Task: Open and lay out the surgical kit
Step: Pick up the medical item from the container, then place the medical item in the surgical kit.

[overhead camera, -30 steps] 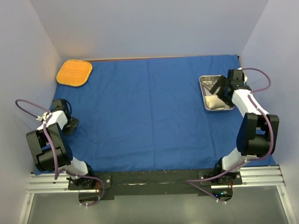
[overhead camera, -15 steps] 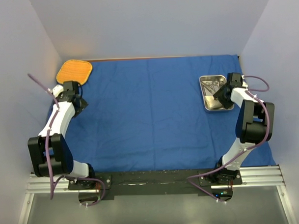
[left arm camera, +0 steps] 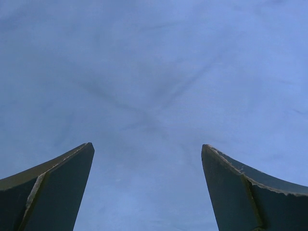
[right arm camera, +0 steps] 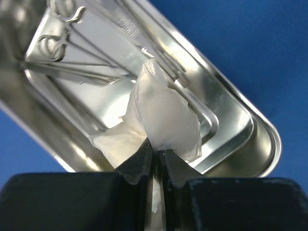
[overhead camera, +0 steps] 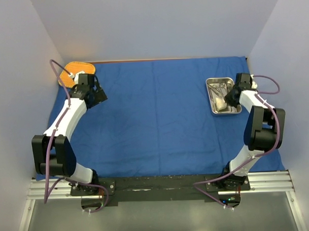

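Note:
The blue cloth wrap (overhead camera: 154,120) lies spread flat over the table. On its right side stands the steel tray (overhead camera: 213,111), whose rim (right arm camera: 262,127) fills the right wrist view. Scissors (right arm camera: 55,29) and forceps (right arm camera: 130,24) lie along the tray's floor. My right gripper (right arm camera: 156,154) is inside the tray, shut on the white gauze pack (right arm camera: 163,113), which bunches up above the fingertips. My left gripper (overhead camera: 94,94) hangs open over bare blue cloth (left arm camera: 154,72) at the far left, with nothing between its fingers (left arm camera: 62,183).
An orange rounded-square mat (overhead camera: 71,77) lies at the far left corner, partly covered by my left wrist. Pale walls close in the table on the left, right and far sides.
My right gripper has shut on the gauze pack in the tray. My left arm has stretched forward and to the right, coming up beside the orange mat, jaws still open.

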You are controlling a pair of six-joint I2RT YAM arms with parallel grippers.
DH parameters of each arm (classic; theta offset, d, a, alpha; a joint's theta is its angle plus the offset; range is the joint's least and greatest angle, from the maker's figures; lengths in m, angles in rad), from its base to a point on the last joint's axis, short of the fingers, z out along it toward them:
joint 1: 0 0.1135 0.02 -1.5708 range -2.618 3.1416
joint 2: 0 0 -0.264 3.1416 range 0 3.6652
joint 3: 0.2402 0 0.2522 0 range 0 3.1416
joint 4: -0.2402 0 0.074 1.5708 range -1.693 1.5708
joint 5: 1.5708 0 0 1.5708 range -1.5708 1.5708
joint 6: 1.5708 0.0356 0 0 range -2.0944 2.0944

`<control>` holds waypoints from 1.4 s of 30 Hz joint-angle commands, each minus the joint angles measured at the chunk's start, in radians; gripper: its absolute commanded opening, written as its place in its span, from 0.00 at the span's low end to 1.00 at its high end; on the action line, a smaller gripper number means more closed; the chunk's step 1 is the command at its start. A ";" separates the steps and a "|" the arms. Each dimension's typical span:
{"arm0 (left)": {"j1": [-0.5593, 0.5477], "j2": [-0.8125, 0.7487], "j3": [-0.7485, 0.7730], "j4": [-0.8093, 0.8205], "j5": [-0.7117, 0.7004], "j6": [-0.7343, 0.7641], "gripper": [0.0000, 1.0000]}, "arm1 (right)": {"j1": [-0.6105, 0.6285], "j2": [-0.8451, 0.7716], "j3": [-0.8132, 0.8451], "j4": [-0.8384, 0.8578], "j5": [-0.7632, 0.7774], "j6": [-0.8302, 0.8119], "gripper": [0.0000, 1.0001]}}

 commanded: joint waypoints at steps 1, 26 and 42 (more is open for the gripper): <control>-0.039 0.026 0.089 0.109 0.210 0.095 1.00 | 0.063 -0.132 0.055 -0.007 -0.026 -0.116 0.09; -0.303 0.248 0.175 0.388 0.721 -0.092 0.86 | 0.648 0.075 0.212 0.358 -0.494 -0.019 0.13; -0.302 0.251 0.132 0.432 0.764 -0.107 0.23 | 0.652 0.082 0.203 0.419 -0.494 0.022 0.14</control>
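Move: Held in the right fingers, low in the steel tray, the white packet lies roughly 71 cm to the left hand's right, about level in depth and 9 cm lower; the orange mat is some 16 cm ahead of the left hand, 14 cm left, 11 cm below. From the right hand, the meeting spot over mid-cloth is about 38 cm left, 1 ahead, 10 above; the tray's middle is 3 ahead, 2 left, 4 below, and its instruments 7 ahead, 4 left, 4 below. Lifting the still-pinched packet out of the tray by about 10 cm, the right hand swings it some 38 cm left over mid-cloth, turning counter-clockwise. The open left hand sweeps right to meet it, rising slightly, turning clockwise with its left side dropping, then dips about 3 cm and closes its fingers on the packet's free side while the right keeps its grip. ##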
